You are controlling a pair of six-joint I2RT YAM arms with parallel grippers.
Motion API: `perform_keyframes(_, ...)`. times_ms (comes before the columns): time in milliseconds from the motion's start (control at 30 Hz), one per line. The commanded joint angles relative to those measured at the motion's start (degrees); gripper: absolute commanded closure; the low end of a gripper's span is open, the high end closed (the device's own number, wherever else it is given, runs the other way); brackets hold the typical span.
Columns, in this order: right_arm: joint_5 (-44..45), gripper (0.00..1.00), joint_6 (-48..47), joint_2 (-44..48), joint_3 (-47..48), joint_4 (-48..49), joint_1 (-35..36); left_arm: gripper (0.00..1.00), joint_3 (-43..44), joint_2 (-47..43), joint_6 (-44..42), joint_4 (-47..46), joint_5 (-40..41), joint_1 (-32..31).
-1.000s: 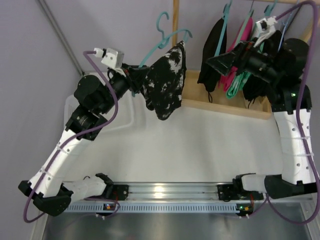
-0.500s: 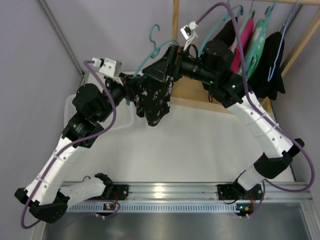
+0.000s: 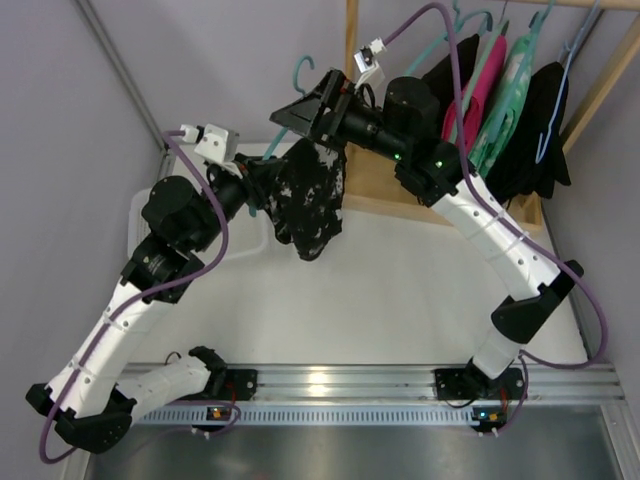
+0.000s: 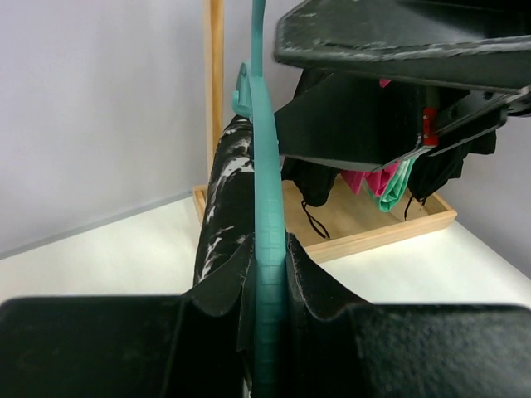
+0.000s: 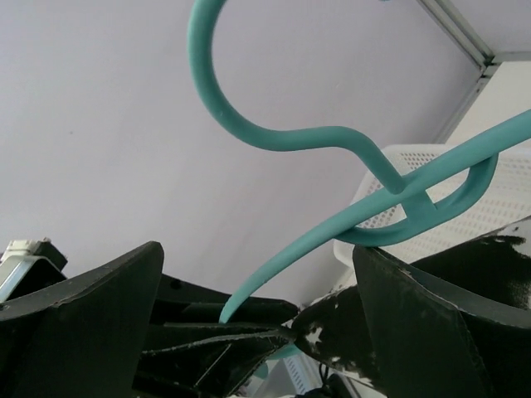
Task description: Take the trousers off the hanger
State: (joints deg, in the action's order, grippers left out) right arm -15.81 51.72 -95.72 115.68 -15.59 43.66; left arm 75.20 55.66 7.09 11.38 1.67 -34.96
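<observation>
The trousers (image 3: pixel 310 195), black with white splotches, hang draped over the teal hanger (image 3: pixel 300 70) above the table's far left. My left gripper (image 3: pixel 256 185) is shut on the hanger's lower bar; the left wrist view shows the teal bar (image 4: pixel 265 249) pinched between both fingers, with the trousers (image 4: pixel 222 199) just behind. My right gripper (image 3: pixel 305 103) is open and sits at the hanger's top, by the hook. In the right wrist view the hook (image 5: pixel 249 124) curves above the open gripper (image 5: pixel 257 319), with a fold of the trousers (image 5: pixel 489 265) at its right finger.
A wooden rack (image 3: pixel 351 40) with a tray base (image 3: pixel 400 195) stands at the back. Black, pink and green garments (image 3: pixel 500 100) hang on it on teal hangers. A white perforated basket (image 3: pixel 150 215) lies at the far left, under my left arm.
My right arm swung left from the rack's garments to the top of the held hanger. My left gripper kept hold and shifted the hanger and trousers slightly left.
</observation>
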Motion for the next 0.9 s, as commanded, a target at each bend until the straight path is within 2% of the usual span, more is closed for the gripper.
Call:
perform_keyframes(0, 1.49, 0.02, 4.17, -1.31, 3.33, 4.52, 1.6, 1.0, 1.97, -2.4, -0.68, -15.16, -0.44, -0.28)
perform_keyframes(200, 1.57, 0.08, 6.63, -4.03, 5.34, 5.84, 2.92, 1.0, 2.06, -1.78, -0.94, -15.24, -1.41, -0.28)
perform_keyframes(300, 1.49, 0.22, 6.46, -4.65, 6.23, 7.59, 2.75, 1.0, 1.8, -1.78, -1.73, -15.16, -1.41, -0.28)
perform_keyframes(333, 1.92, 0.33, 6.46, -4.74, 6.66, 7.86, 2.75, 1.0, 1.62, -1.96, -1.99, -15.24, -3.67, -0.28)
perform_keyframes(400, 1.93, 0.45, 6.2, -5.0, 7.54, 8.12, 2.66, 1.0, 1.09, -2.22, -2.17, -15.16, -4.66, -0.28)
perform_keyframes(433, 1.49, 0.61, 6.2, -5.44, 8.07, 9.26, 2.66, 1.0, 0.92, -2.31, -2.17, -15.24, -5.1, -0.28)
perform_keyframes(500, 0.52, 0.74, 6.2, -5.61, 8.07, 10.49, 2.75, 1.0, 0.48, -1.96, -2.08, -15.24, -6.33, -0.28)
perform_keyframes(533, -0.52, 0.86, 6.11, -5.7, 7.81, 12.06, 2.75, 1.0, 0.39, -1.87, -2.0, -15.24, -6.33, -0.28)
perform_keyframes(600, -1.67, 0.97, 5.67, -5.62, 7.46, 13.92, 2.92, 1.0, 0.3, -1.52, -1.91, -15.24, -6.51, -0.28)
perform_keyframes(667, -3.43, 1.0, 5.41, -5.27, 7.02, 16.37, 2.84, 1.0, 0.21, -1.52, -2.08, -15.24, -6.51, -0.28)
perform_keyframes(700, -5.44, 1.0, 4.45, -4.74, 6.5, 17.6, 2.66, 0.94, 0.04, -1.69, -2.34, -15.24, -6.25, -0.37)
perform_keyframes(800, -9.04, 1.0, 2.86, -3.43, 5.27, 20.69, 2.05, 0.64, -0.4, -3.09, -1.65, -14.72, -5.45, -0.28)
perform_keyframes(833, -9.76, 1.0, 2.42, -3.16, 5.0, 21.21, 1.96, 0.51, -0.4, -3.71, -1.64, -14.11, -5.8, -0.28)
perform_keyframes(867, -10.46, 1.0, 1.98, -2.72, 4.65, 21.48, 1.78, 0.48, -0.49, -4.32, -1.64, -13.75, -5.8, -0.28)
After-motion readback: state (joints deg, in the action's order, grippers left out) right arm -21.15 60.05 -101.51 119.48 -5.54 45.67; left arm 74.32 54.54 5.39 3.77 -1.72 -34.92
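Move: The left hand already grips the lower end of the hanger; the spot on the hanger arm that the open right hand goes for lies about 4 cm to that hand's left, 1 cm ahead and 1 cm below. From the left hand this spot is some 4 cm ahead, 1 cm left and 3 cm up. The trousers hang about 5 cm ahead of the right hand, 5 cm right and 12 cm below; the hook is about 4 cm ahead, 1 cm right and 7 cm up. Right hand slips about 3 cm left, pinches the hanger arm, then lifts; left hand rises 3 cm, opening. ##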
